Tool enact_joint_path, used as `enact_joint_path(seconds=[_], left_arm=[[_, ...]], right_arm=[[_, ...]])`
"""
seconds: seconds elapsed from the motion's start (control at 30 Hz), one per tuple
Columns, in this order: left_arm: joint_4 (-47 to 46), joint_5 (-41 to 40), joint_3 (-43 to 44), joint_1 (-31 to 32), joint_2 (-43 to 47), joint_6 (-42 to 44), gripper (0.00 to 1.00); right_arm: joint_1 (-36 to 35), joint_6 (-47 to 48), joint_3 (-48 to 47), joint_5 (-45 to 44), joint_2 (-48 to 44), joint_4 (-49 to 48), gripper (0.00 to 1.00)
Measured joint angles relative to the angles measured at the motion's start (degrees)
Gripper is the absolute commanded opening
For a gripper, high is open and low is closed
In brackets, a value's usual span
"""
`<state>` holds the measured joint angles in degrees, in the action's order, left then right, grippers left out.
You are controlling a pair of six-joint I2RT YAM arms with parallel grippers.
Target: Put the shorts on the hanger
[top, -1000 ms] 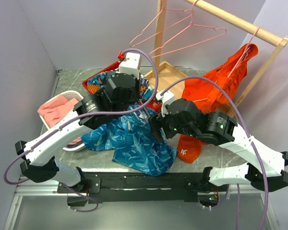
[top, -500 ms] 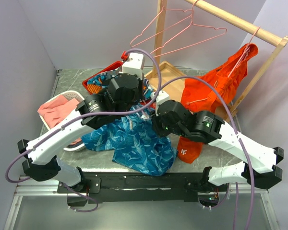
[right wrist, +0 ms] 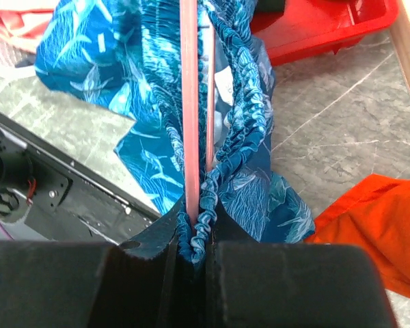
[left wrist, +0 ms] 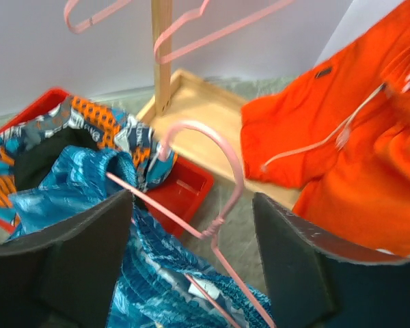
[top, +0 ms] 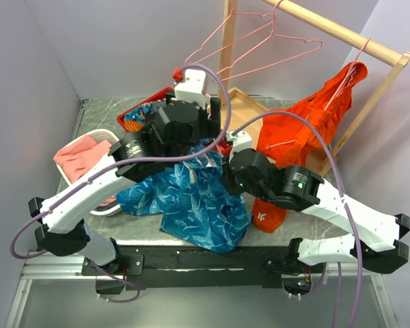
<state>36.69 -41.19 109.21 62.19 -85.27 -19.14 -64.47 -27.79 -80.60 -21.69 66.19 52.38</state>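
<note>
The teal-blue leaf-print shorts (top: 191, 198) hang crumpled over the table's front, their gathered waistband (right wrist: 249, 116) threaded on a pink wire hanger (right wrist: 189, 102). My right gripper (right wrist: 198, 232) is shut on the waistband and the hanger wire together, at the middle of the table (top: 225, 164). In the left wrist view the hanger's hook (left wrist: 222, 147) and twisted neck stand free between the wide-apart fingers of my left gripper (left wrist: 191, 208), touching neither pad. From above, the left gripper (top: 212, 123) sits just behind the right one.
Spare pink hangers (top: 260, 41) hang on the wooden rail (top: 342, 31). An orange garment (top: 307, 123) hangs at the right. A red bin (left wrist: 184, 188) holds multicolour cloth (left wrist: 96, 123). A white basket (top: 106, 137) with pink cloth is at left. The wooden rack base (top: 242, 102) lies behind.
My left gripper has opened and let go of the hanger. My right gripper has closed on the waistband and hanger wire.
</note>
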Motion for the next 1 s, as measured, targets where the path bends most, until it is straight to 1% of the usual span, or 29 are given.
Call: enact_joint_path(seconds=[0.03, 0.13, 0.2, 0.3, 0.43, 0.73, 0.87, 1.0], left_arm=[[0.3, 0.0, 1.7, 0.0, -0.2, -0.1, 0.89], [1.6, 0.1, 5.7, 0.0, -0.4, -0.1, 0.93], [2.1, 0.0, 7.7, 0.0, -0.2, -0.1, 0.95], [3.0, 0.0, 8.0, 0.0, 1.7, -0.3, 0.98], [4.1, 0.0, 8.0, 0.0, 5.1, -0.9, 0.98], [3.1, 0.0, 8.0, 0.0, 11.6, -1.4, 0.96], [2.6, 0.7, 7.8, 0.0, 12.0, -1.6, 0.97], [2.5, 1.6, 6.9, 0.0, 11.8, -1.7, 0.96]], right_arm=[[0.0, -0.5, 0.0, -0.5, -0.3, 0.0, 0.00], [0.0, -1.8, 0.0, -1.8, -0.8, 0.3, 0.00], [0.0, -2.9, 0.0, -2.9, -1.2, 0.8, 0.00], [0.0, -4.9, -0.7, -4.5, -2.1, 3.0, 0.00], [0.0, -7.7, -4.0, -7.2, -2.7, 7.3, 0.00], [1.2, -16.6, -17.9, -14.5, -4.3, 22.4, 0.00], [2.9, -19.5, -19.5, -15.9, -6.1, 24.8, 0.00], [6.6, -22.2, -19.6, -17.1, -6.3, 26.3, 0.00]])
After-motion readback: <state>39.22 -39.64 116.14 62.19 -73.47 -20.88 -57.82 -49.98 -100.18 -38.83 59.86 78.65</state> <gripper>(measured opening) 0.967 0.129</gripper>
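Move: From the right gripper, pinching the shorts' waistband over one end of the pink hanger, the free stretch of the rack's rod lies about 28 cm ahead, 18 cm right and 35 cm higher. The orange garment hangs some 17 cm ahead and 22 cm right; the empty hangers about 35 cm ahead, 6 cm right and 25 cm up. For the open left gripper, the held hanger's neck is barely 2 cm ahead and 2 cm below, level sideways. Keep the right gripper shut on waistband and hanger end and carry them right about 13 cm while lifting some 9 cm, towards the rod, swinging the wrist clockwise about 30 degrees. Meanwhile finish opening the left gripper and draw it clear of the hanger's neck: up first, then also left and back. ##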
